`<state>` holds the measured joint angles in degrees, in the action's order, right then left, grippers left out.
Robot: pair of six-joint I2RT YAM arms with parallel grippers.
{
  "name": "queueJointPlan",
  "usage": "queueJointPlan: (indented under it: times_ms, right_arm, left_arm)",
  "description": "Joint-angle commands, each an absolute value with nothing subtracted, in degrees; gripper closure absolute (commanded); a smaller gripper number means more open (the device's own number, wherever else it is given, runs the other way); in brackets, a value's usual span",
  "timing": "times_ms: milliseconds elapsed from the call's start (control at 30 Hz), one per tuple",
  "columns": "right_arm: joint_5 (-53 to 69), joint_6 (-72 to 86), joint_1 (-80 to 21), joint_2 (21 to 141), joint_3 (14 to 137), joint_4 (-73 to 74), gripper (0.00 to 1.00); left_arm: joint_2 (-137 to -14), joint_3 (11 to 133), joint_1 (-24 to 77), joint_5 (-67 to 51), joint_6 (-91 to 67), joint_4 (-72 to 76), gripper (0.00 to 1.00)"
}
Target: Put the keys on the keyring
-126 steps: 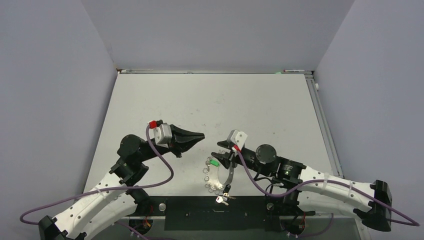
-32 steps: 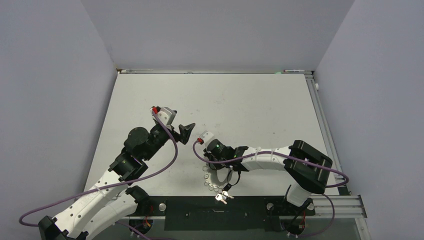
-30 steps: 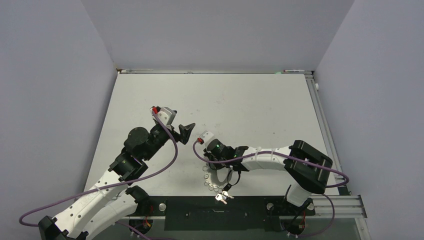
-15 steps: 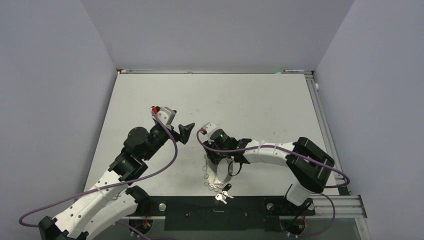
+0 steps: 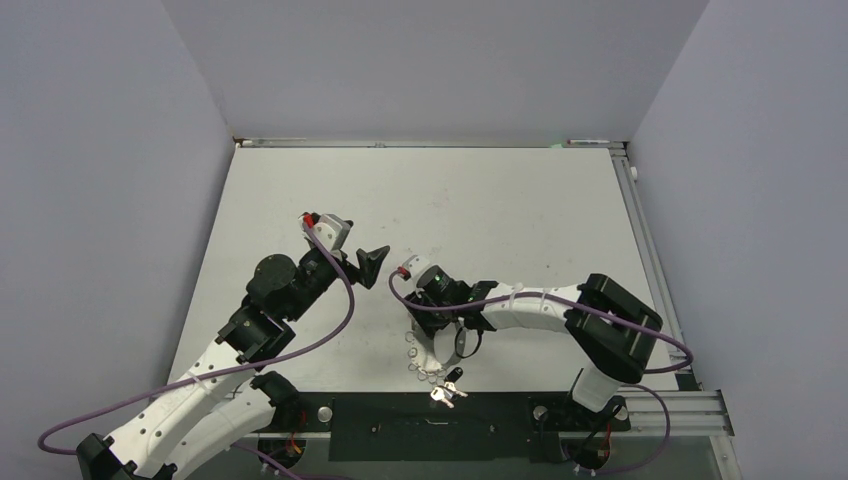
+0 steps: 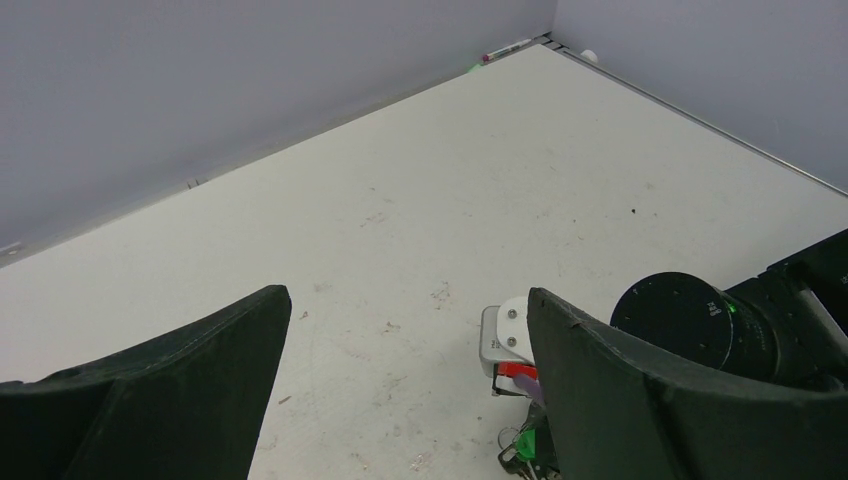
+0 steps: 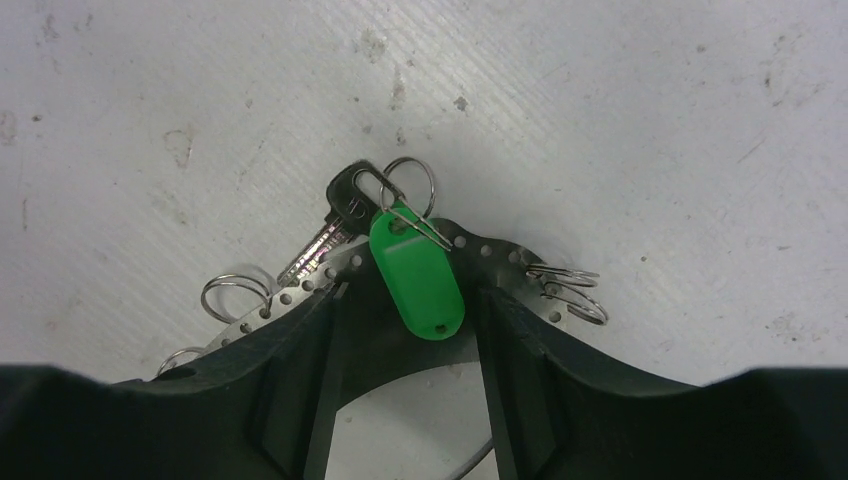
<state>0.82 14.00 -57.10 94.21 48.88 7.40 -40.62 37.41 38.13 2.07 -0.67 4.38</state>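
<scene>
In the right wrist view a bright green plastic key tag lies across the keyring (image 7: 500, 253), a pale grey band with holes and small split rings. A dark-headed key (image 7: 337, 222) lies just behind it. My right gripper (image 7: 405, 335) points down over them. It is open, its fingers (image 7: 300, 370) stand either side of the green tag, and nothing is gripped. From above, the keyring (image 5: 437, 352) curves below the right gripper (image 5: 428, 316), and two more keys (image 5: 447, 385) lie by the front edge. My left gripper (image 5: 373, 262) hangs open and empty to the left.
The right arm's wrist camera block (image 6: 505, 338) and round black joint (image 6: 682, 318) sit close in front of the left gripper's right finger (image 6: 640, 390). Purple cables (image 5: 340, 320) loop off both arms. A rail (image 5: 640, 230) runs along the table's right edge, and grey walls stand on three sides.
The right gripper has opened a little wider, and over the last second its wrist has shifted slightly away from the front edge. The left arm moved and its gripper opened before that.
</scene>
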Motion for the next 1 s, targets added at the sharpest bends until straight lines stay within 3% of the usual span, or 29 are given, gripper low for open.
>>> queueJointPlan:
  times_ms: [0,133,433,633,967]
  right_arm:
    - [-1.8,12.3,-57.4,96.6,50.6,6.9,0.5]
    - [-2.6,11.4,-57.3,98.0,51.3,6.5,0.51]
    - [-2.9,11.1,-59.4,101.4,52.4,6.7,0.82]
    - [-4.5,11.8,-59.5,101.0,54.2,7.7,0.94]
    - [-5.3,13.7,-56.8,93.0,59.6,11.8,0.95]
  left_arm:
    - [-40.0,40.1,37.7,1.3,-0.6,5.0,0.14]
    - [-40.1,40.0,37.7,1.1,-0.5,5.0,0.14]
    - [-40.0,40.1,37.7,1.1,-0.5,4.9,0.14]
    - [-40.0,40.1,37.7,1.2,-0.4,4.9,0.14]
    - [-39.9,40.1,37.7,1.5,-0.3,4.9,0.14]
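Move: Just beyond the open right fingertips lies the green tag, about 1 cm ahead, 2 cm left and 1 cm below that hand. The key beside it is about level with the hand and 5 cm left; the curved metal plate's middle is about 5 cm back and 4 cm right, its bunch of silver keys some 13 cm back and 7 cm right. From the left hand, the tag lies roughly 3 cm back, 6 cm right and 28 cm down. Reaching about 3 cm left and forward over the plate, almost level, the right hand brings its half-open fingers around the green tag and shuts them, pinching it edge-on by its faces. The fingertips tip outward about 5 degrees on the way; once shut, the hand eases back to the right by 1 cm and starts to rise, keeping the tag. ##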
